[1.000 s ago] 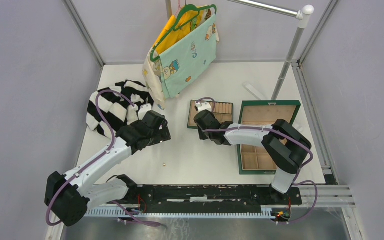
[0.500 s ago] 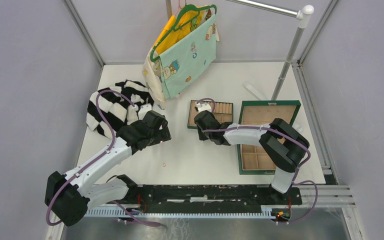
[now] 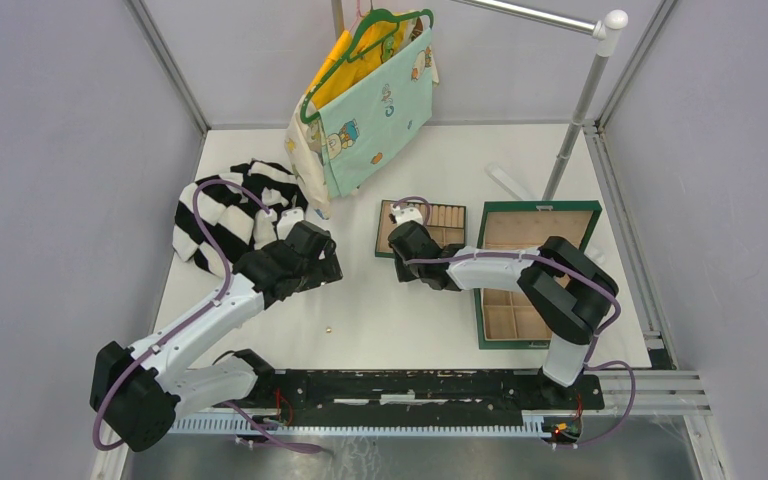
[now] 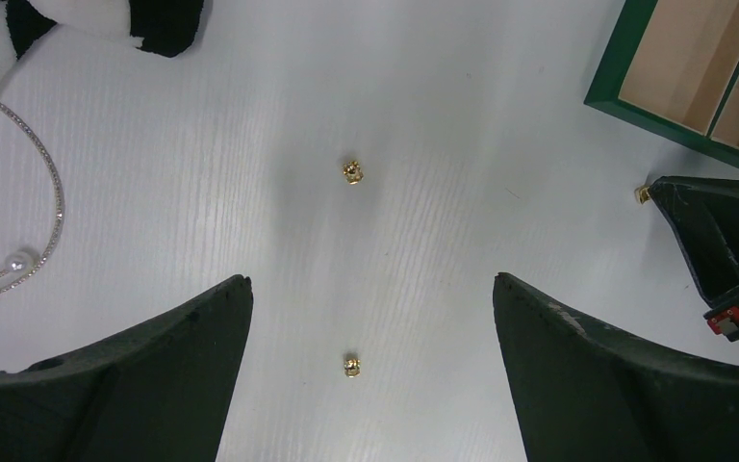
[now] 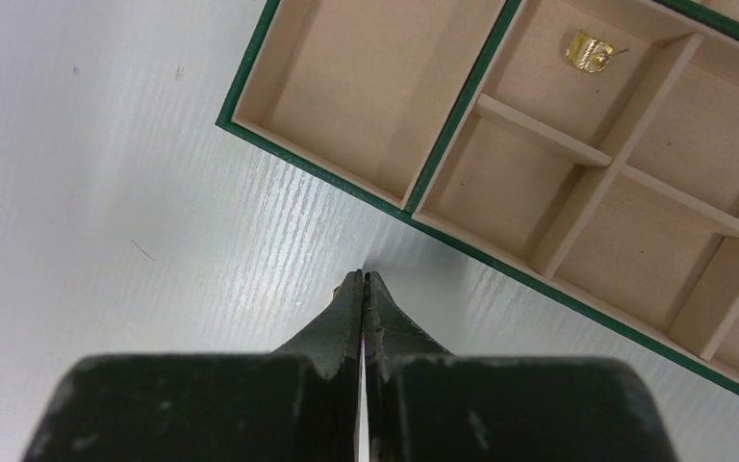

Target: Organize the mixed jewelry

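Observation:
Two tiny gold beads (image 4: 352, 171) (image 4: 351, 365) lie on the white table, the nearer one between the open fingers of my left gripper (image 4: 371, 279). A thin pale chain with pearl ends (image 4: 55, 197) curves at the left. Another gold piece (image 4: 641, 193) rests right at the tip of my right gripper (image 5: 365, 275), which is shut just short of the small green-rimmed tray (image 5: 250, 106). Only a gold speck (image 5: 335, 287) peeks out beside its left finger. A gold ring (image 5: 587, 50) sits in one tray compartment.
A striped black-and-white garment (image 3: 225, 210) lies at the left behind my left gripper (image 3: 326, 268). The larger green box (image 3: 535, 215) stands open at the right, under the right arm. A clothes rail (image 3: 580, 100) with hung garments (image 3: 370, 95) rises at the back.
My right gripper's jaws have closed fully beside the small tray's corner. The left arm has stayed still and open.

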`<state>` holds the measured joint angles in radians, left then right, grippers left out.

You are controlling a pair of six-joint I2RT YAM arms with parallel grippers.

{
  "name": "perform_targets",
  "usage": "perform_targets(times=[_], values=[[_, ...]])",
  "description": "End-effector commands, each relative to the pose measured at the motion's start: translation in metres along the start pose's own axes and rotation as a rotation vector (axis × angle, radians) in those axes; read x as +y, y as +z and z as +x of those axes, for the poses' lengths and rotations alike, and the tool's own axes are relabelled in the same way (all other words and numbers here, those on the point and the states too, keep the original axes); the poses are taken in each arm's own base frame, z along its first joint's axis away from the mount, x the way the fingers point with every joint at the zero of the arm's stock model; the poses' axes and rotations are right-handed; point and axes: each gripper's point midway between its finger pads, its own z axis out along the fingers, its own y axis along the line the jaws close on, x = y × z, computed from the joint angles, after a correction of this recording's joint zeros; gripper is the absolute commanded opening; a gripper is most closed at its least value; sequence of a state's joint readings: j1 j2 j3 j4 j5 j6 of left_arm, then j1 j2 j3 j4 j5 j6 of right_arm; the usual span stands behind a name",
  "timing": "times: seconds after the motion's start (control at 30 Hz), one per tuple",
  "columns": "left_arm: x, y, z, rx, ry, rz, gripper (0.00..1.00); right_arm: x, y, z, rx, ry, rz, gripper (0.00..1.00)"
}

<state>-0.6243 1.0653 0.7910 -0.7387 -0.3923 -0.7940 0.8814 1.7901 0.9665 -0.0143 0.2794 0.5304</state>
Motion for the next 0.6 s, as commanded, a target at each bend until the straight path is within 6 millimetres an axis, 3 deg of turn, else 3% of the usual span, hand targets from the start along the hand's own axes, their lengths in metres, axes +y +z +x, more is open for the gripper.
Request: perform_targets(times=[0.0,0.17,0.4,0.57], values=[[-0.001,-0.004,-0.012,-0.047,0.003,-0.005,1.0,0.009,-0.009,-0.017,-0.048,0.026,-0.046,0.0],[0.0,-0.006,-0.017,-0.062,0.009,-0.012,1.0,0.009,-0.031,-0.034,-0.081,0.01,-0.103,0.0],[0.005,-0.02,-0.038,-0.163,-0.051,-0.013,1.0,0.025,-0.07,-0.078,-0.103,0.024,-0.469,0.0],[0.0,-0.019,-0.037,-0.157,-0.041,0.011,1.0,0.045,-0.1,-0.107,-0.142,-0.018,-0.673,0.0]])
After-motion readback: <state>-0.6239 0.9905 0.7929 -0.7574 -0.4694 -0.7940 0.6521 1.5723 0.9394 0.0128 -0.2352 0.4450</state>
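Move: About 8 cm ahead of the shut right fingers and 3 cm to their right is the tray compartment that already holds a gold earring, roughly level in height. The tray's near wall starts some 3 cm straight ahead of the fingertips. Of two loose earrings on the table, one is about 15 cm to the left, level with the hand, the other 13 cm left and 10 cm back. From the left hand, the compartment is some 15 cm ahead, 17 cm right and 9 cm down. Lifting almost straight up by about 9 cm, slowly at first and then fast, the right hand keeps its tips shut on the small gold earring and carries it clear of the table in front of the tray, ending barely 1 cm farther forward. On the way it rolls its left side up some 20 degrees and swings slightly counter-clockwise. The left hand, fingers wide open and empty, rises about 2 cm and edges left. ##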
